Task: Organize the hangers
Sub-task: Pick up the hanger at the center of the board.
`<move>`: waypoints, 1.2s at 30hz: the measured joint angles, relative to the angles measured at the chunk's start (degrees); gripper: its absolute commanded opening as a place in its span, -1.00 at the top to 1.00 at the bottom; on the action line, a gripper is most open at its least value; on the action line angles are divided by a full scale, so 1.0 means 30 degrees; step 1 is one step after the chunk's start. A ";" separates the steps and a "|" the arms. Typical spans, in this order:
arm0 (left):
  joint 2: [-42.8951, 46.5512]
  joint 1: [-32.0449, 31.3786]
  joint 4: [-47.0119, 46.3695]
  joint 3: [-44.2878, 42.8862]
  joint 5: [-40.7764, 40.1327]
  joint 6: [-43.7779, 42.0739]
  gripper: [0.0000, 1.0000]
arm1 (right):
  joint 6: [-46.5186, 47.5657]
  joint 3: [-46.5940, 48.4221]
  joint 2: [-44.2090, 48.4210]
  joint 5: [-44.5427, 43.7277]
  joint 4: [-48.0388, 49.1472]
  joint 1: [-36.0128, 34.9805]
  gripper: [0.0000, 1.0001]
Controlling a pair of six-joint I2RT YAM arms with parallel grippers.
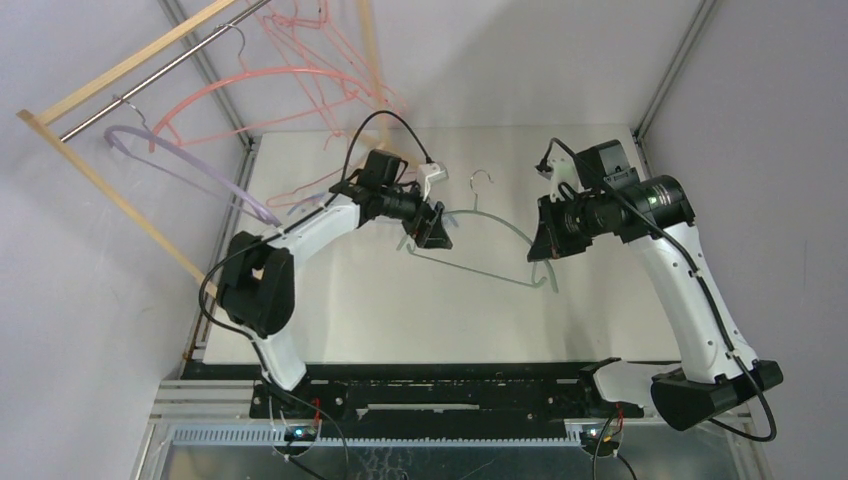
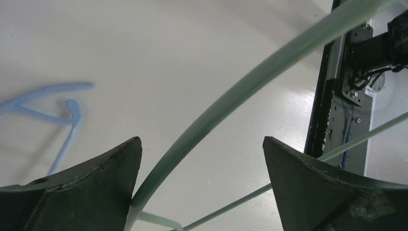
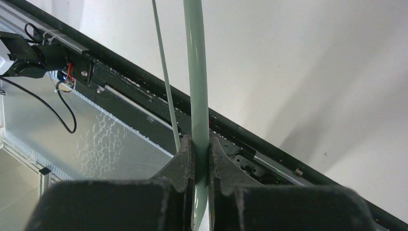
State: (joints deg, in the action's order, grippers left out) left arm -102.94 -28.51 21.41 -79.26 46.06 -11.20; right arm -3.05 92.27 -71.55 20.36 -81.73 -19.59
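Note:
A green hanger (image 1: pixel 497 222) with a metal hook hangs above the table between my two arms. My right gripper (image 1: pixel 540 250) is shut on its thick right arm, and the green bar (image 3: pixel 197 72) is pinched between the pads (image 3: pixel 201 161). My left gripper (image 1: pixel 432 232) is open around the hanger's left end. There the thick bar (image 2: pixel 250 82) runs between the fingers (image 2: pixel 202 144) and rests against the left finger (image 2: pixel 96 183). A blue hanger (image 2: pixel 48 103) lies on the table below. Lilac (image 1: pixel 180 160), pink (image 1: pixel 260 85) and thin pink-red wire hangers (image 1: pixel 320 50) hang on the rack.
The light wooden rack frame (image 1: pixel 120 70) with its metal rod (image 1: pixel 150 80) stands at the back left. A thin pink wire hanger (image 1: pixel 310 190) lies on the table behind my left arm. The black rail (image 1: pixel 430 375) runs along the table's near edge.

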 measured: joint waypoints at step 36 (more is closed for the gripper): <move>0.3330 0.0954 0.2259 0.3774 -0.0714 0.0284 1.00 | -0.0612 -0.1107 0.0816 -0.3453 0.3840 0.3184 0.40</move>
State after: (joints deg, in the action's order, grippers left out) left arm -92.95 -25.65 28.18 -67.94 43.92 -10.35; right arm -4.89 88.95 -69.10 10.00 -70.22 -10.04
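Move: The left shoulder of the green hanger, near its tip, sits almost between the open left fingers, about 4 cm to that hand's left and 1 cm ahead. The hanger's hook is some 12 cm ahead and 10 cm right of the left hand, perhaps 6 cm higher. The blue hanger's near tip, on the board, lies about 5 cm ahead, 4 cm right and 14 cm below. From the right hand, holding the other shoulder, the left shoulder is about 27 cm left, 5 cm ahead and 12 cm lower. Bring the left gripper about 5 cm left and nearly as far back, sinking a little, and shut it so the fingers pinch the green hanger's left shoulder. Meanwhile carry the right shoulder forward and right with the right hand, about 6 cm each way, rising some 4 cm then sinking back, turning roughly 15 degrees clockwise; at the end start opening the right fingers. ##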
